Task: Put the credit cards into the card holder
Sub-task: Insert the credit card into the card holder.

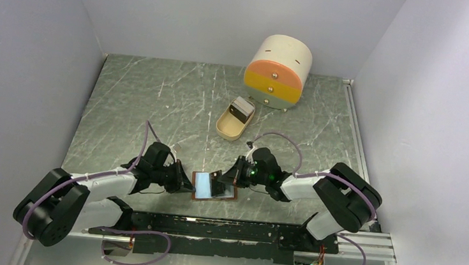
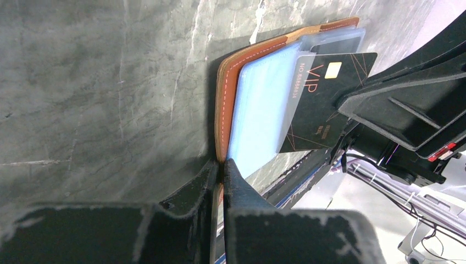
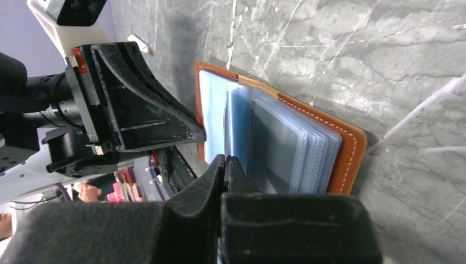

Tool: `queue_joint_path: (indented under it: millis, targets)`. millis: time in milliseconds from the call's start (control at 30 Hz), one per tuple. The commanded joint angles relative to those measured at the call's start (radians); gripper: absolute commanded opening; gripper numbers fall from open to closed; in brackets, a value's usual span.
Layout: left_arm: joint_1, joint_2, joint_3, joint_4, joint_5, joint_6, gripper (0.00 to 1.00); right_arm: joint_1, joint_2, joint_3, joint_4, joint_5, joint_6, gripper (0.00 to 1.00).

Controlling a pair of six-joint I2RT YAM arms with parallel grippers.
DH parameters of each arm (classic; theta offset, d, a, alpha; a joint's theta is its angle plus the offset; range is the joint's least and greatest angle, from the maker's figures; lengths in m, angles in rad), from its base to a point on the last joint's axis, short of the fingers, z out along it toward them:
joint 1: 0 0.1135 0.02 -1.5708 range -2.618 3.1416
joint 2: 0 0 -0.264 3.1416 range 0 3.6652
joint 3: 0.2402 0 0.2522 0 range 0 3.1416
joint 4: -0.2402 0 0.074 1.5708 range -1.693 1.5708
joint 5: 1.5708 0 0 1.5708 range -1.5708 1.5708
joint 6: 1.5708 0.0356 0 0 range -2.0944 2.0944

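The tan leather card holder (image 1: pixel 215 187) lies open near the table's front edge, its clear pockets (image 3: pixel 286 148) fanned out. My left gripper (image 2: pixel 221 164) is shut on the holder's left leather edge (image 2: pixel 225 99). My right gripper (image 3: pixel 225 159) is shut on a black credit card (image 2: pixel 324 104) marked VIP. That card hangs slanted over the pockets, one corner against the clear sleeves. In the top view the left gripper (image 1: pixel 184 182) and right gripper (image 1: pixel 231 177) face each other across the holder. More credit cards (image 1: pixel 242 109) stand in a tray further back.
A beige oval tray (image 1: pixel 227 127) sits behind the holder at mid-table. A round cream-and-orange drawer box (image 1: pixel 277 72) stands at the back. Grey walls close in on the left, back and right. The arms' base rail (image 1: pixel 223 231) runs along the near edge.
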Motion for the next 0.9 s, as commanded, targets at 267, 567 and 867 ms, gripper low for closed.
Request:
queue_joint_path:
  millis: [267, 567, 867]
  targets:
    - [-0.004, 0.003, -0.007, 0.023, -0.008, -0.005, 0.09, 0.003, 0.069, -0.035, 0.13, -0.031, 0.072, 0.03]
    - [-0.003, -0.002, -0.008, 0.026, 0.0, -0.006, 0.09, 0.005, 0.018, 0.019, -0.12, 0.064, -0.031, 0.27]
    - [-0.003, -0.004, -0.008, 0.045, 0.015, -0.016, 0.09, 0.012, -0.05, 0.075, -0.375, 0.135, -0.146, 0.38]
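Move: The right hand, gripping the credit card by its right edge, has the card holder's clear right-hand page about 2 cm back, 1 cm to its right and 2 cm below. The blue left page is some 6 cm to its left, 2 cm back and 3 cm below; the tan tray stands about 20 cm ahead, 1 cm right and 3 cm below. From the left hand, that clear page lies some 10 cm right and 2 cm ahead, about level with it. Still pinching the credit card, the right hand brings it down onto the holder's clear page, sinking about 1 cm, then lets go as the fingers open to roughly a third. While they spread it eases about 1 cm forward and slightly right, the fingertips tipping some 10 degrees further down. The left hand stays put, keeping its pinch on the holder's left edge. ##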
